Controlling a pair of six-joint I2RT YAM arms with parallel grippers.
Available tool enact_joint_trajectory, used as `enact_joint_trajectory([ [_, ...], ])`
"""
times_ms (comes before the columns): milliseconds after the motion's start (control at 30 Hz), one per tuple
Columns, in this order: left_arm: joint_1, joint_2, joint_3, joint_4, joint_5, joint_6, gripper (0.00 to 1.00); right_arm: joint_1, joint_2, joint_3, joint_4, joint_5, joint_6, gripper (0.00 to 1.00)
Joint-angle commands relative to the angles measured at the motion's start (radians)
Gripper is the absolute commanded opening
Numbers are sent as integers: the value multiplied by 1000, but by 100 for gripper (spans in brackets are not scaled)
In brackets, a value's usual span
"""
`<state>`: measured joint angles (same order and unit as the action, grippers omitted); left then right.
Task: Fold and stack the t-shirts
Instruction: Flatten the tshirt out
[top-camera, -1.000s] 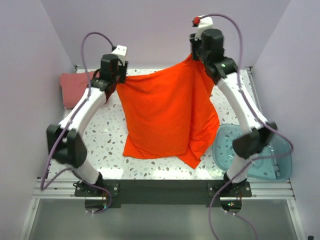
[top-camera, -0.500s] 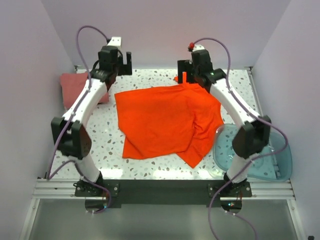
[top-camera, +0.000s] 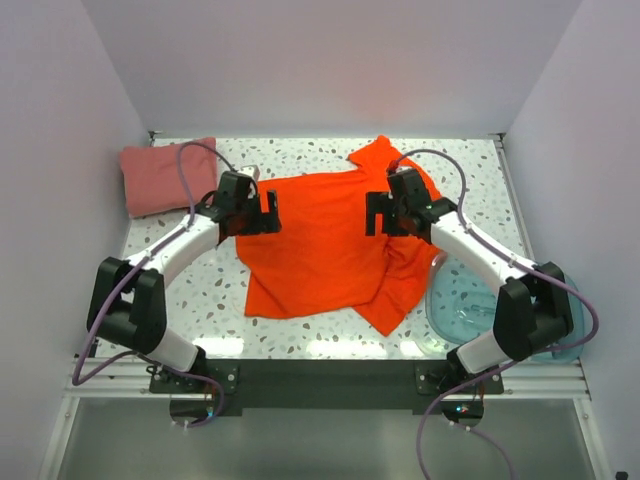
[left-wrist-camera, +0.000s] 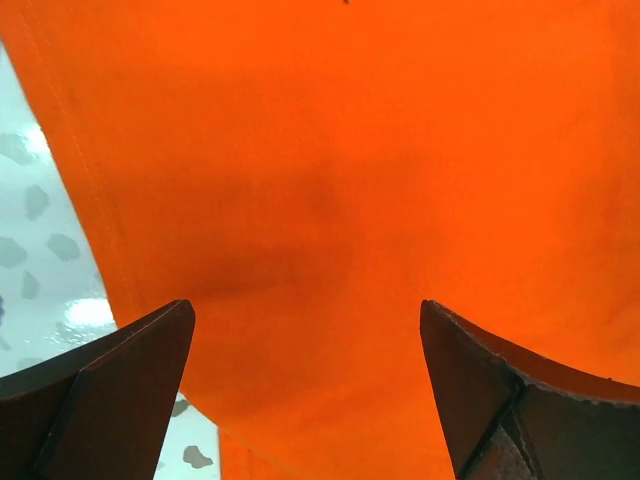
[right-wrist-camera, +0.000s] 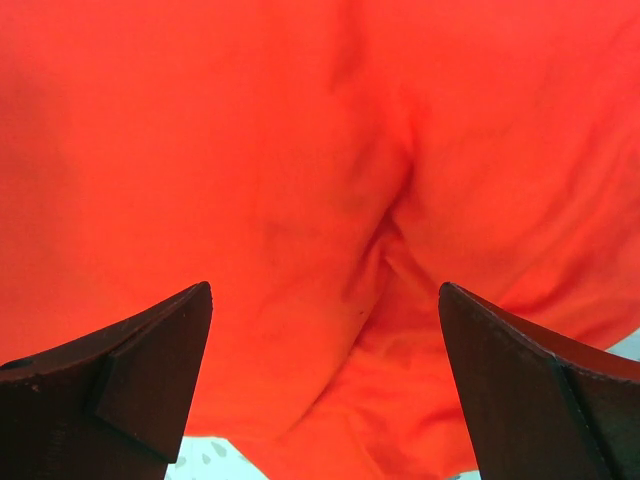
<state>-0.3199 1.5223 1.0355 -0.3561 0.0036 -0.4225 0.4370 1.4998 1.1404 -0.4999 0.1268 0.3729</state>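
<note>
The bright orange-red t-shirt (top-camera: 325, 240) lies spread on the speckled table, rumpled along its right side, one sleeve poking toward the back. It fills the left wrist view (left-wrist-camera: 340, 170) and the right wrist view (right-wrist-camera: 300, 170). The dusty pink-red t-shirt (top-camera: 165, 175) sits folded at the back left corner. My left gripper (top-camera: 258, 214) hovers over the orange shirt's left edge, open, nothing between its fingers (left-wrist-camera: 110, 400). My right gripper (top-camera: 385, 214) hovers over the shirt's right part, open and empty too, its fingers (right-wrist-camera: 130, 380) wide apart.
A translucent blue plastic tub (top-camera: 500, 305) stands at the front right, touching the orange shirt's right hem. Lilac walls close in the table on the left, back and right. Bare speckled tabletop (top-camera: 200, 290) shows at the front left.
Both grippers let go of the orange shirt's upper edge and opened. The shirt dropped flat onto the table. Both arms pulled back toward me and lowered over the shirt.
</note>
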Motion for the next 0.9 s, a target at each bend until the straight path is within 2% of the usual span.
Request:
enact_joint_trajectory([
  [0,-5,2,-40,97,65,-82,100,23,-10,-30,63,-21,52,98],
  [100,-10,19,-106,157,105,-110,100,39,16,-56,76,-26,57,98],
  [333,-8,122,-127,200,84,-95,100,68,105,-62,109,-42,72,98],
  [867,61,323,0,158,-34,20,100,89,339,5,181,-67,126,97],
])
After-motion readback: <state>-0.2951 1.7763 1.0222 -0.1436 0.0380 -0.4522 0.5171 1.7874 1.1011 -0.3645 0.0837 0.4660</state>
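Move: The orange t-shirt lies spread below both open hands, its middle some 15 cm right and 2 cm ahead of the left hand and 8 cm down, and about 9 cm left, 2 cm ahead and 11 cm below the right hand. Its left edge is about 6 cm left of the left hand, level with it. The folded red cloth sits roughly 20 cm ahead and 22 cm left of that hand; the bin is 16 cm back and 26 cm right of the right hand. The t-shirt's left part is met by the left hand's open fingertips, which sink about 7 cm while drawing slightly back, then slide forward some 5 cm along the cloth. The right hand, also open, comes down about 10 cm and drifts 4 cm left onto the shirt beside its ridge, tipping steeper by some 10 degrees. ##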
